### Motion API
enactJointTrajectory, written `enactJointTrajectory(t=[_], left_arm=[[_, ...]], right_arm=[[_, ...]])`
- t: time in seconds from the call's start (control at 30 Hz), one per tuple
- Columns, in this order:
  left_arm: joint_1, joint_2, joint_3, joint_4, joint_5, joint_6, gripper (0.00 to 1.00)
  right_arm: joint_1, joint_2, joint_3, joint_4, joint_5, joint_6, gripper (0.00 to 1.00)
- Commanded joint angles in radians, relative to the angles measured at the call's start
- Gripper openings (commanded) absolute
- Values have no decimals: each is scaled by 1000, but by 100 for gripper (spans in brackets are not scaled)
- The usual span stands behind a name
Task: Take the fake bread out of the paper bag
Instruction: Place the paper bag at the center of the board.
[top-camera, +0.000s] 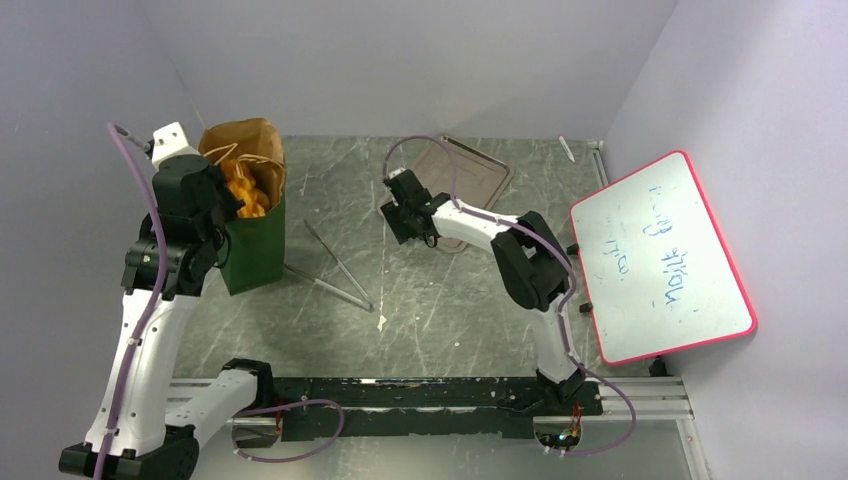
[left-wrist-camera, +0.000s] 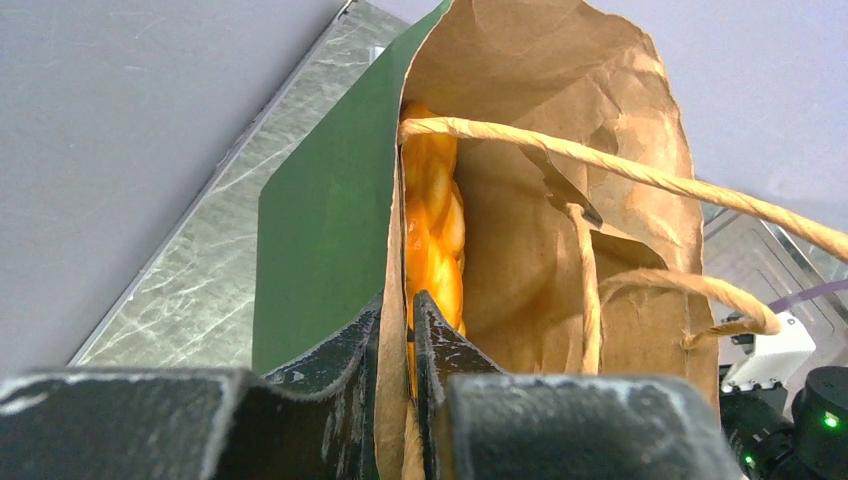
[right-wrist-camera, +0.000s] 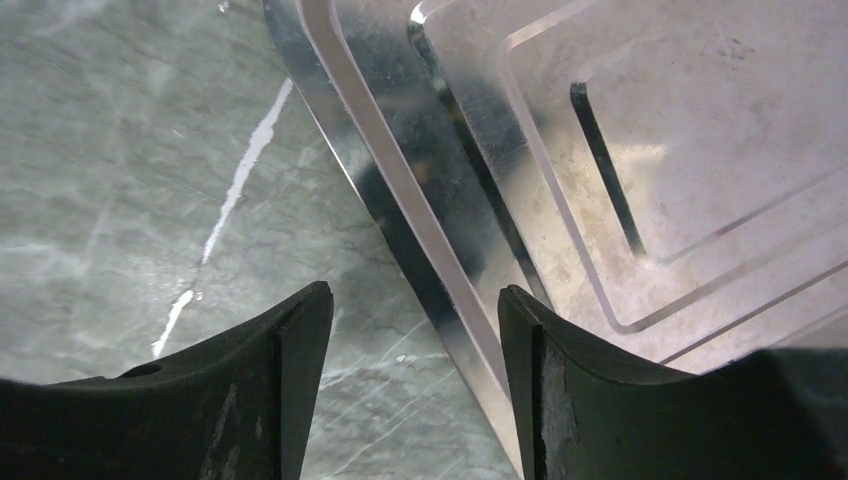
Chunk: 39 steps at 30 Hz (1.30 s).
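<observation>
The dark green paper bag stands upright at the left of the table, its brown mouth open. Orange fake bread fills it. In the left wrist view a twisted orange piece of bread lies just inside the bag's green wall. My left gripper is shut on that wall at the rim, one finger outside and one inside. The tan cord handles hang across the mouth. My right gripper is open with nothing between its fingers, low over the near edge of the metal tray.
The flat grey tray lies at the back centre, with the right gripper at its left edge. Metal tongs lie right of the bag. A red-rimmed whiteboard leans at the right. A pen lies near the back wall.
</observation>
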Motion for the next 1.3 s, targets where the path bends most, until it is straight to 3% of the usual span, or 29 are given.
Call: enactJointTrajectory(t=[0.0,0.2,0.27,0.43,0.67,1.27], left_arm=[[-3,-26,-3,46,-12,-11,7],[-3,-22,-4,49,-9,-4,7],[-3,-21,-4,52,-8,0,7],[-3,-15,-5,56,-8,9,7],[-3,-11,-9,60,-4,18,7],[-3,-16,-12,40,-8,19,7]], right_arm=[[-2,44,31,35,31,-105,63],[-7,93,28,57,12,-125,62],[-8,110,35,53,-4,-111,55],[-12,185,104,-8,-41,-24,28],[-54,262,212,-73,-75,86,24],[-146,576,812,-342,-92,343,6]])
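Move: The board's middle lies about 10 cm ahead of the right hand, 10 cm to its right and 3 cm below; the near-left rim runs just under its right finger. The metal rods lie some 9 cm back and 11 cm left on the table; the held paper bag hangs about 26 cm left, 7 cm back and 12 cm higher. From the left hand, the board's middle is roughly 22 cm ahead, 41 cm right and 34 cm below. Lower the right gripper about 2 cm onto the board's near-left rim and close the fingers over the rim while easing forward and a little left. Then drive it about 10 cm forward at table level, turning the hand some 20 degrees clockwise to swing the board round. Hold the left gripper still, keeping its pinch on the paper bag's edge. ##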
